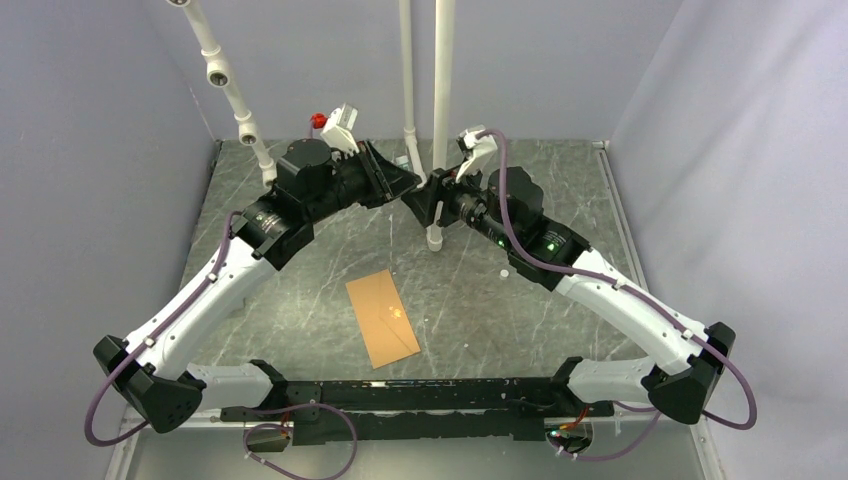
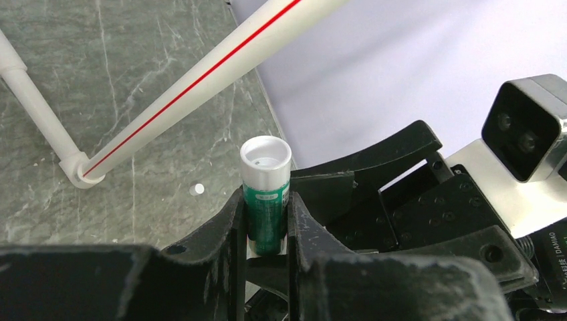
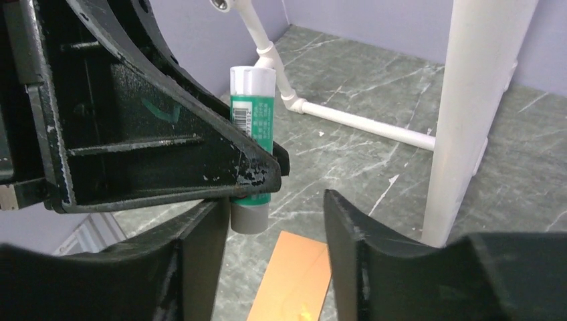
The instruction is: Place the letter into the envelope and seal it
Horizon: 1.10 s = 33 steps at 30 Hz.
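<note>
The orange-brown envelope (image 1: 382,317) lies flat on the grey marbled table, between the two arms; its near end also shows below my right gripper (image 3: 294,277). The letter is not in view. My left gripper (image 2: 266,200) is raised at the back centre and shut on a green glue stick (image 2: 266,204) with a white top. My right gripper (image 3: 275,207) faces it, open. The stick's grey bottom end (image 3: 249,217) hangs just beside its left finger, with nothing pinched. In the top view the two grippers (image 1: 414,193) nearly meet and hide most of the stick.
White plastic pipes (image 1: 440,120) stand upright just behind the grippers, and another slants at the back left (image 1: 232,95). A small white round piece (image 2: 197,190) lies on the table. Purple walls close in the table on three sides.
</note>
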Each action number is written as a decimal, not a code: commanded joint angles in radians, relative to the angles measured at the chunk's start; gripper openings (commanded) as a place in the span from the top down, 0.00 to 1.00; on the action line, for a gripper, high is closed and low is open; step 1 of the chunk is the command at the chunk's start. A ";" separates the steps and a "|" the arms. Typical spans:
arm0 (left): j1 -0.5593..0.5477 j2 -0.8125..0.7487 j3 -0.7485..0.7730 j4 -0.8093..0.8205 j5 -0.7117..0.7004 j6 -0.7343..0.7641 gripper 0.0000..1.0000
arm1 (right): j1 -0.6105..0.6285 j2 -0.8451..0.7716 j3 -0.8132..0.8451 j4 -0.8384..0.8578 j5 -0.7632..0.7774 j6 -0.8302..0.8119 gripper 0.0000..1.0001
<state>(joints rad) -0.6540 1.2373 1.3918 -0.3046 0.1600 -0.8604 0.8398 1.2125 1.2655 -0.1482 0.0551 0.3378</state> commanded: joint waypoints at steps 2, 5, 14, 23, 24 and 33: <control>0.005 0.001 -0.001 0.033 0.046 -0.021 0.97 | 0.005 0.013 0.058 0.059 0.016 -0.020 0.57; 0.005 -0.004 -0.007 0.023 0.055 -0.007 0.93 | 0.004 0.011 0.053 0.066 0.015 -0.013 0.74; 0.081 -0.072 -0.114 0.072 0.175 -0.033 0.55 | -0.024 -0.010 0.015 0.082 -0.174 -0.097 1.00; 0.230 -0.018 -0.100 0.132 0.717 -0.017 0.07 | -0.088 -0.035 0.092 -0.172 -0.547 -0.372 1.00; 0.231 -0.004 -0.094 0.121 0.772 -0.012 0.07 | -0.088 -0.022 0.114 -0.233 -0.565 -0.414 1.00; 0.238 0.034 -0.058 -0.117 0.937 0.135 0.16 | -0.088 0.013 0.156 -0.376 -0.570 -0.553 1.00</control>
<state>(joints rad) -0.4232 1.2663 1.2854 -0.3073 0.9630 -0.8223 0.7525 1.2175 1.3788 -0.4572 -0.4622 -0.1135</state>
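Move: The glue stick is still in my left fingers, its middle about 1 cm above that hand. From my right hand it is about 1 cm back, 1 cm left and 3 cm up, its lower end already between the open fingers. The envelope lies on the table, roughly 10 cm back, 6 cm left and 38 cm below my right hand; the white post's foot is about 8 cm ahead, 3 cm right and as low. My right fingers close on the glue stick's lower end, then my left fingers let go and open wide, that hand easing about 2.5 cm left. Both hands then draw back some 5 cm and sink a little, turning to face each other: my right about 30 degrees counter-clockwise, its left side rolling down, my left about as far clockwise. ##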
